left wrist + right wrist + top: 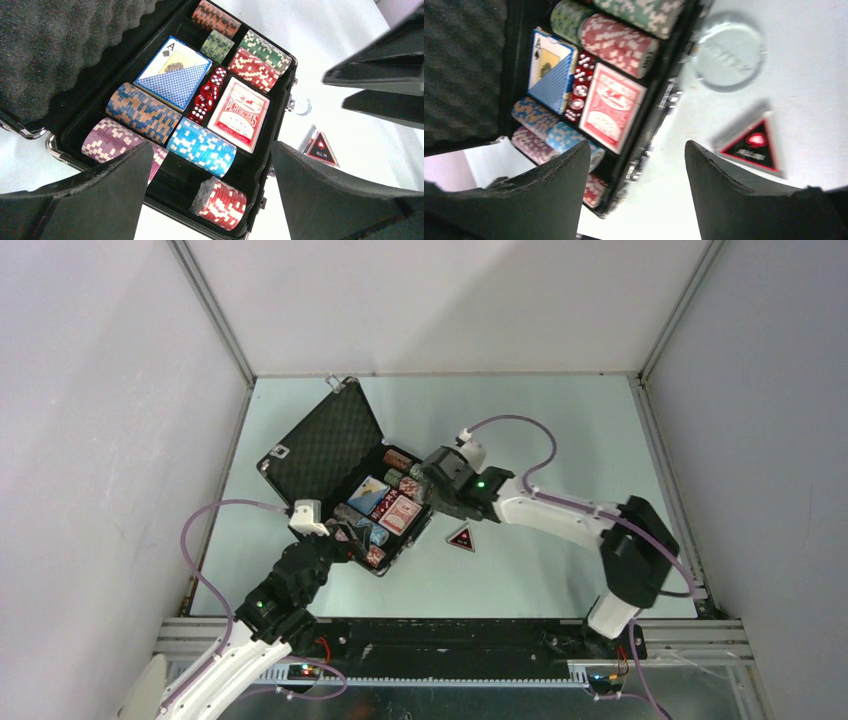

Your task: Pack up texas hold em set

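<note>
The black briefcase (325,445) lies open on the table, its foam lid (60,45) leaning back to the far left. Its tray holds several chip stacks, a blue card deck (175,72), a red card deck (239,120) and red dice (207,95) between them. A short red chip stack (222,202) sits in the near corner. My left gripper (338,536) (212,150) hangs open over the tray's near end, holding nothing. My right gripper (425,488) (636,145) is open and empty over the case's right edge. The black-red triangle (461,538) (751,147) lies on the table right of the case.
A clear round disc (729,57) (302,106) lies on the table beside the case's right edge, just beyond the triangle. White enclosure walls (120,440) stand on the left, back and right. A metal rail (450,635) runs along the near edge.
</note>
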`<action>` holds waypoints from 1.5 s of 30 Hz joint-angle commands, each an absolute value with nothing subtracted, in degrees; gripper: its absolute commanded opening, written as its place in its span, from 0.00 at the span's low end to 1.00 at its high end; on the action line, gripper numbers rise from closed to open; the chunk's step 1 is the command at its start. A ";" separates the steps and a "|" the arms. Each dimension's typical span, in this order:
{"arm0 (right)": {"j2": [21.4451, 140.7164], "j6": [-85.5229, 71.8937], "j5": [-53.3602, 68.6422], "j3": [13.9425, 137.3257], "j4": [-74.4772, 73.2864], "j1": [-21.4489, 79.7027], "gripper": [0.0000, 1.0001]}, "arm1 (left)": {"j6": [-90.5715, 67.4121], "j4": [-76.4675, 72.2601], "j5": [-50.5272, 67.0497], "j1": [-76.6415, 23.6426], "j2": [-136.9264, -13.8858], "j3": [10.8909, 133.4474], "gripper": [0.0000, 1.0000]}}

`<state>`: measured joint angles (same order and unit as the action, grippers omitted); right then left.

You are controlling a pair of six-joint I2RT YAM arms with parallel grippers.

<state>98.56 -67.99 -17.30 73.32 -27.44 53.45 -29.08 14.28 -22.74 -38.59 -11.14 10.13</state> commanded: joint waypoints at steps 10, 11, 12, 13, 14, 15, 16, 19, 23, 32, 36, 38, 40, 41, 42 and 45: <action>85.21 -26.96 -13.19 59.17 -21.11 48.58 0.83 | -28.50 11.45 -21.47 -38.23 -10.67 10.53 0.96; 85.54 -25.13 -12.31 59.16 -20.57 47.92 0.84 | -28.49 11.44 -21.46 -38.21 -10.64 10.49 0.96; 86.36 -22.30 -9.69 59.22 -20.22 47.42 0.87 | -28.48 11.50 -21.49 -38.18 -10.64 10.53 0.96; 86.95 -21.08 -6.47 59.23 -19.29 46.27 0.89 | -28.48 11.47 -21.51 -38.15 -10.55 10.50 0.96; 88.25 -19.42 -4.86 59.21 -18.79 45.63 0.91 | -28.45 11.45 -21.55 -38.19 -10.50 10.51 0.96; 88.95 -18.68 -2.27 59.18 -17.48 44.35 0.92 | -28.42 11.56 -21.54 -38.16 -10.36 10.53 0.96; 90.51 -17.63 -1.57 59.47 -17.09 43.84 0.93 | -28.37 11.54 -21.54 -38.19 -10.28 10.45 0.96; 94.44 -15.99 -1.55 60.77 -16.25 42.38 0.93 | -28.39 11.75 -21.54 -38.18 -9.76 10.41 0.96; 98.79 -14.80 -3.26 63.94 -16.36 42.02 0.99 | -28.30 12.08 -21.51 -38.20 -8.72 10.16 0.96; 104.42 -12.17 -3.49 66.43 -16.51 41.95 1.00 | -28.21 11.93 -21.17 -38.23 -7.21 9.71 0.96; 106.43 -11.50 -3.26 69.25 -18.85 41.98 1.00 | -28.09 11.88 -21.07 -38.17 -7.09 9.75 0.96; 107.49 -11.38 -4.03 70.42 -20.19 42.23 1.00 | -27.96 12.03 -21.14 -38.21 -6.90 9.76 0.96; 108.36 -11.12 -4.05 71.17 -20.94 42.12 1.00 | -28.15 12.15 -21.29 -38.23 -6.62 9.73 0.96; 109.00 -11.10 -4.16 71.40 -21.56 42.10 1.00 | -28.18 12.24 -21.41 -38.23 -6.53 9.74 0.96; 109.39 -11.08 -4.19 71.95 -21.81 42.17 1.00 | -28.20 12.27 -21.47 -38.23 -6.47 9.71 0.96; 111.39 -11.35 -4.67 73.33 -23.34 42.18 0.97 | -28.21 12.30 -21.47 -38.15 -6.38 9.68 0.97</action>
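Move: The right hand, just clear of the case, is bound for the clear disc on the table, about 4 cm ahead, 6 cm to its right and 11 cm below. The triangle marker lies some 7 cm nearer the base than the disc and 2 cm to the disc's right; in the case, the red card deck sits roughly 6 cm left of the hand, 1 cm ahead and 8 cm down. From the left hand the disc is about 12 cm ahead, 19 cm right and 12 cm below. The right hand swings about 8 cm to the right, away from the red card deck and off the case, then sinks some 9 cm towards the clear disc beside the case's latches, edging a few centimetres forward on the way down. Meanwhile the wrist turns roughly 45 degrees counter-clockwise, the fingers steepen slightly and spread from about two-thirds to fully open, ending astride and just above the disc without visibly touching it. ##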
